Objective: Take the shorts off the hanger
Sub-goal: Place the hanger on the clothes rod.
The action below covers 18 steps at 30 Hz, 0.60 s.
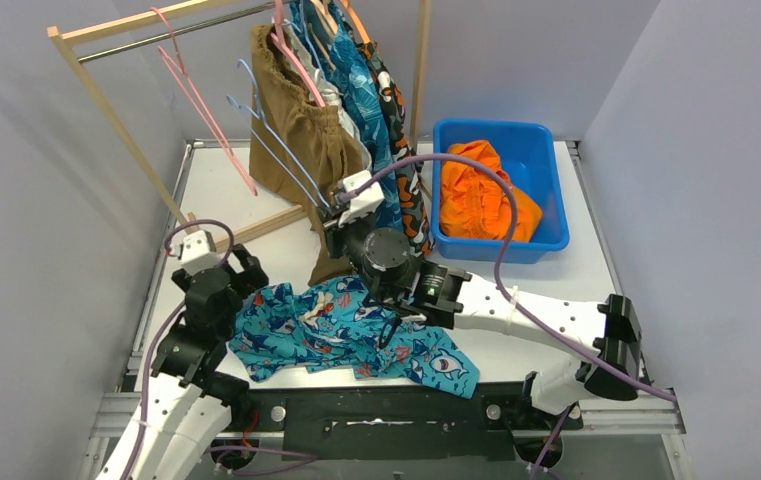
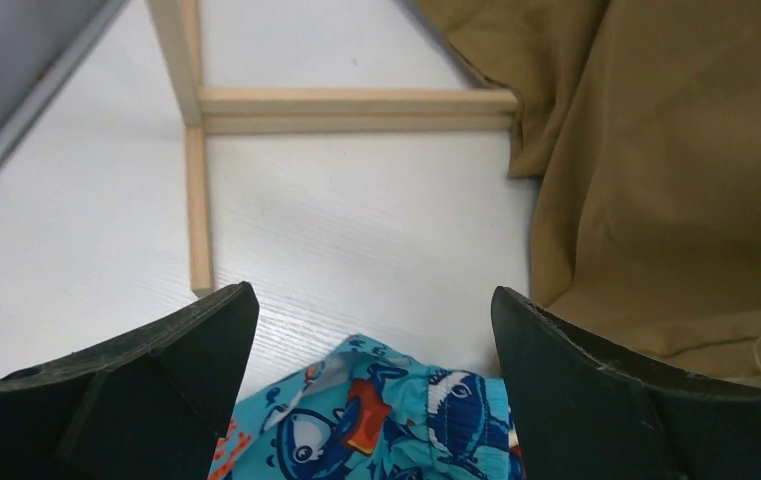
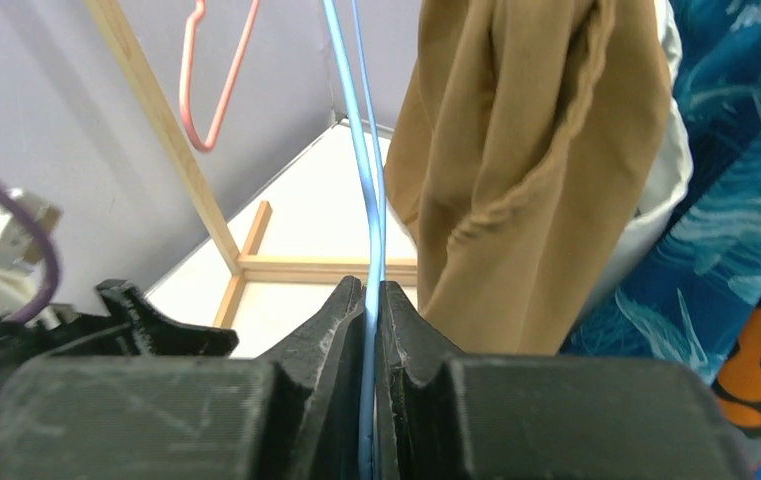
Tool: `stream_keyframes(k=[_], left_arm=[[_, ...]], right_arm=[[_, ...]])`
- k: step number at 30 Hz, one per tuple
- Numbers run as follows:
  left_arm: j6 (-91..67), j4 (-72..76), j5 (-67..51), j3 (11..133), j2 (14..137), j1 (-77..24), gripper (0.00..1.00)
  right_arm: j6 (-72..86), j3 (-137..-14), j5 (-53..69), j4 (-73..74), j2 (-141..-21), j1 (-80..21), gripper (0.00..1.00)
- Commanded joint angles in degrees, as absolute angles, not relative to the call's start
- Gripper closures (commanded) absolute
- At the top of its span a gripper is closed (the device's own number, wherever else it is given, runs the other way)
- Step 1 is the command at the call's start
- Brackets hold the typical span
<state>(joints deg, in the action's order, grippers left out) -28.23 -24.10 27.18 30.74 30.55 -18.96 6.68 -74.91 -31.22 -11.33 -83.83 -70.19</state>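
Teal shark-print shorts [image 1: 351, 335] lie spread on the table at the front; their edge [image 2: 386, 420] shows between my left fingers. My left gripper [image 1: 218, 268] is open well above the table, near their left end, touching nothing. My right gripper [image 3: 374, 290] is shut on the thin blue hanger [image 3: 368, 170], which is off the rail and carries nothing [image 1: 276, 145]. Brown shorts [image 1: 301, 130] hang right behind it, also in the right wrist view [image 3: 526, 160]. White, blue patterned [image 1: 361, 95] and camouflage shorts [image 1: 401, 130] hang further right. Orange shorts [image 1: 476, 190] lie in the blue bin [image 1: 546, 150].
A wooden rack [image 1: 106, 100] stands at the back left, its base bars [image 2: 356, 105] on the table. An empty pink hanger [image 1: 196, 100] dangles from the rail. Grey walls close in on both sides.
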Motion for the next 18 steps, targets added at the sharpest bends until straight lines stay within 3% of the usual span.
stream_keyframes(k=[1,18], left_arm=[[-28.20,-21.11,39.29,32.03,24.81,-18.39,0.12],[-27.16,-21.99,37.41,31.20,19.74,-18.37,0.12]], right_arm=[[7.71,-82.29,-30.24,-12.84,-86.99,-69.56,1.00],[8.35,-114.02,-28.33,0.66,-104.94,-65.96,1.00]])
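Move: The spot on the clothes rod for the blue hanger in the right gripper is roughly 18 cm ahead of that hand, 13 cm to its left and 18 cm above it. The empty pink hanger hangs about 12 cm ahead, 18 cm left and 8 cm higher; the brown shorts hang some 12 cm ahead and 4 cm left, about level. From the left hand the spot is about 18 cm ahead, 2 cm right and 36 cm up. Keep the right fingers shut on the end of the blue hanger and carry it up, left and forward in one slanting sweep of about 10 cm, past the left side of the brown shorts, bringing its hook to the rod beside the empty pink hanger. Meanwhile back the open left gripper off the shark-print shorts, up and left about 6 cm, tipping its fingers up slightly, then hold it there. ##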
